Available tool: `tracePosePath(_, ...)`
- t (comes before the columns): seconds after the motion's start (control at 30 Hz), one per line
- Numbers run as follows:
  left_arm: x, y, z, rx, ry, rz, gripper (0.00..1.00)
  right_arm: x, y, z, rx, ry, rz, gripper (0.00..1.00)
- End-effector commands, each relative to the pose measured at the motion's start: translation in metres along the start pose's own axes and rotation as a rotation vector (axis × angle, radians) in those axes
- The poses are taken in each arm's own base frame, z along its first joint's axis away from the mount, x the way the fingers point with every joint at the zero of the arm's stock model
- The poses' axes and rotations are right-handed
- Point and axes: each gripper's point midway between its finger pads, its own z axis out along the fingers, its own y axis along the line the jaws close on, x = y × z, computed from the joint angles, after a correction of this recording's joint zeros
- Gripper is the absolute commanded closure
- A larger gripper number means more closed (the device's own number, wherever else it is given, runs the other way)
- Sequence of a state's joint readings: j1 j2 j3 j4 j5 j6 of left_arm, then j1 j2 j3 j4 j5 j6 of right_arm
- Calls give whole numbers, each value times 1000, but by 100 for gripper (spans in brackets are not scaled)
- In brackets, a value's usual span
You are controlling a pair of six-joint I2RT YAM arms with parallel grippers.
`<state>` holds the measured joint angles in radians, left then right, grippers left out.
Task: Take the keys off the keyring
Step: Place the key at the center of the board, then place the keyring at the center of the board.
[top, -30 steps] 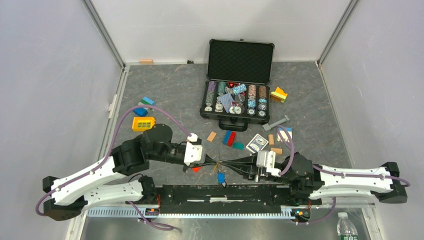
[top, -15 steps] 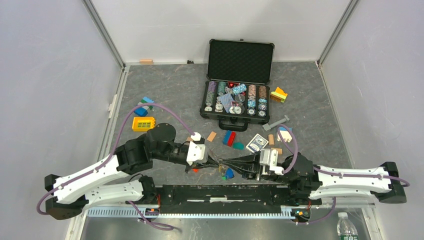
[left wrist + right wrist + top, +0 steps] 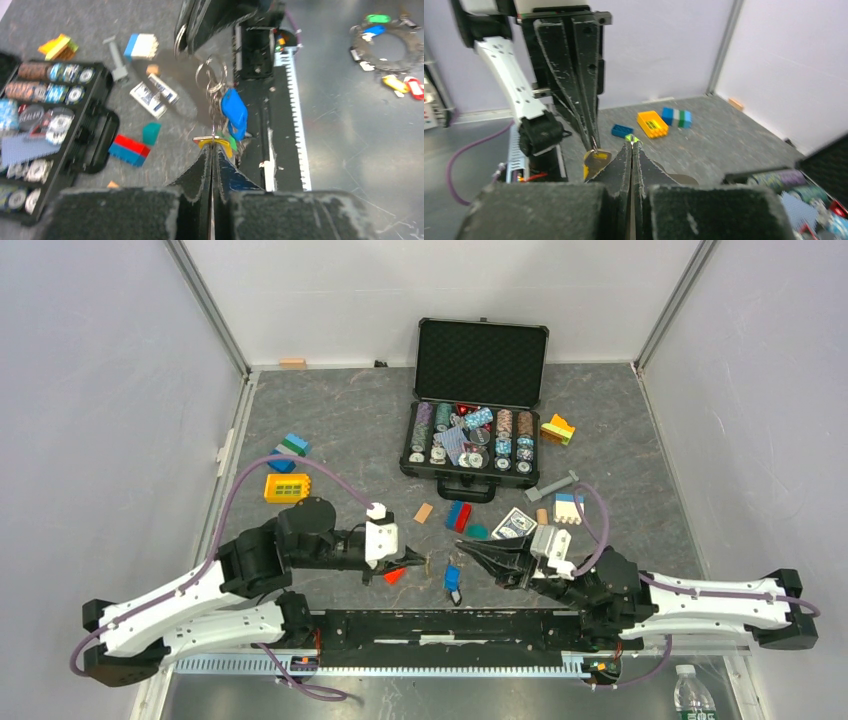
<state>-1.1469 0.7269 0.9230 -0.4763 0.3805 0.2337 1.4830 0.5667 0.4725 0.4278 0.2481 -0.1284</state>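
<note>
My left gripper (image 3: 422, 558) and right gripper (image 3: 466, 553) face each other tip to tip, a short gap apart, above the table's near edge. Both are shut. In the left wrist view my left gripper (image 3: 212, 145) pinches the yellow key (image 3: 224, 147). The silver keyring (image 3: 210, 75) hangs from the right gripper's fingers (image 3: 200, 25), with the blue key (image 3: 234, 112) below it. In the right wrist view my right gripper (image 3: 631, 144) pinches thin metal beside a green key head (image 3: 630, 138). The yellow key (image 3: 596, 161) dangles at the left fingers (image 3: 574, 75). The blue key (image 3: 452, 577) hangs between the grippers.
A small red piece (image 3: 395, 576) lies on the table under the left gripper. An open poker chip case (image 3: 475, 485) stands behind. A red-blue block (image 3: 458, 515), a card box (image 3: 513, 525) and a yellow block (image 3: 286, 486) lie nearby. The black rail (image 3: 450, 625) runs along the near edge.
The two grippers, tip to tip before, have drawn apart, the left to the left and the right to the right. The blue key has risen a little between them.
</note>
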Motion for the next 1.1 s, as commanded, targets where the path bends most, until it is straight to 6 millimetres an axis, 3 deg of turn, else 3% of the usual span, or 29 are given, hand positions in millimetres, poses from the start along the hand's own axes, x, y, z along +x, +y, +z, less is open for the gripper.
tracePosePath(0.0, 23, 23, -1, -177, 32, -113, 98, 12, -32, -11, 168, 84, -24, 100)
tracePosePath(0.27, 75, 52, 23, -369, 23, -216, 98, 37, -50, -27, 261, 217, -69, 100)
tracePosePath(0.33, 88, 56, 34, -421, -6, -370, 94, 39, -50, -28, 266, 221, -65, 100)
tracePosePath(0.4, 95, 63, 44, -454, -32, -396, 94, 45, -51, -29, 275, 237, -69, 100)
tracePosePath(0.57, 122, 82, 59, -563, 6, -429, 75, 62, -50, -29, 300, 305, -51, 100)
tracePosePath(0.73, 136, 105, 41, -740, 25, -436, 55, 81, -55, -37, 355, 376, -36, 100)
tracePosePath(0.9, 135, 123, -3, -946, -36, -451, 23, 100, -62, -47, 432, 433, -16, 100)
tracePosePath(1.07, 135, 128, -43, -1083, -73, -485, 5, 131, -75, -56, 500, 562, -35, 100)
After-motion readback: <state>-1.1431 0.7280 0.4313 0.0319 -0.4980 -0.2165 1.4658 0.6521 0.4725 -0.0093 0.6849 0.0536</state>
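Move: The yellow-headed key is already loose and pinched in the left fingers. The open spot on the board where it is to go lies about 7 cm ahead of that hand, 1 cm to its left and 19 cm below. The orange brick stands 8 cm left of this spot and 5 cm nearer, the tan block 10 cm beyond it, and the red-blue block 9 cm beyond and 8 cm right. From the right hand the spot is some 4 cm ahead, 9 cm left and 22 cm below. The yellow-headed key is carried down about 16 cm and forward by the left hand, which turns counter-clockwise; near the bottom the fingers open wide and let go, and the hand keeps on forward, rising some 4 cm and drifting left. The right hand, still gripping the keyring, sinks about 12 cm while moving forward and right, fingers swinging clockwise and tipping down. ##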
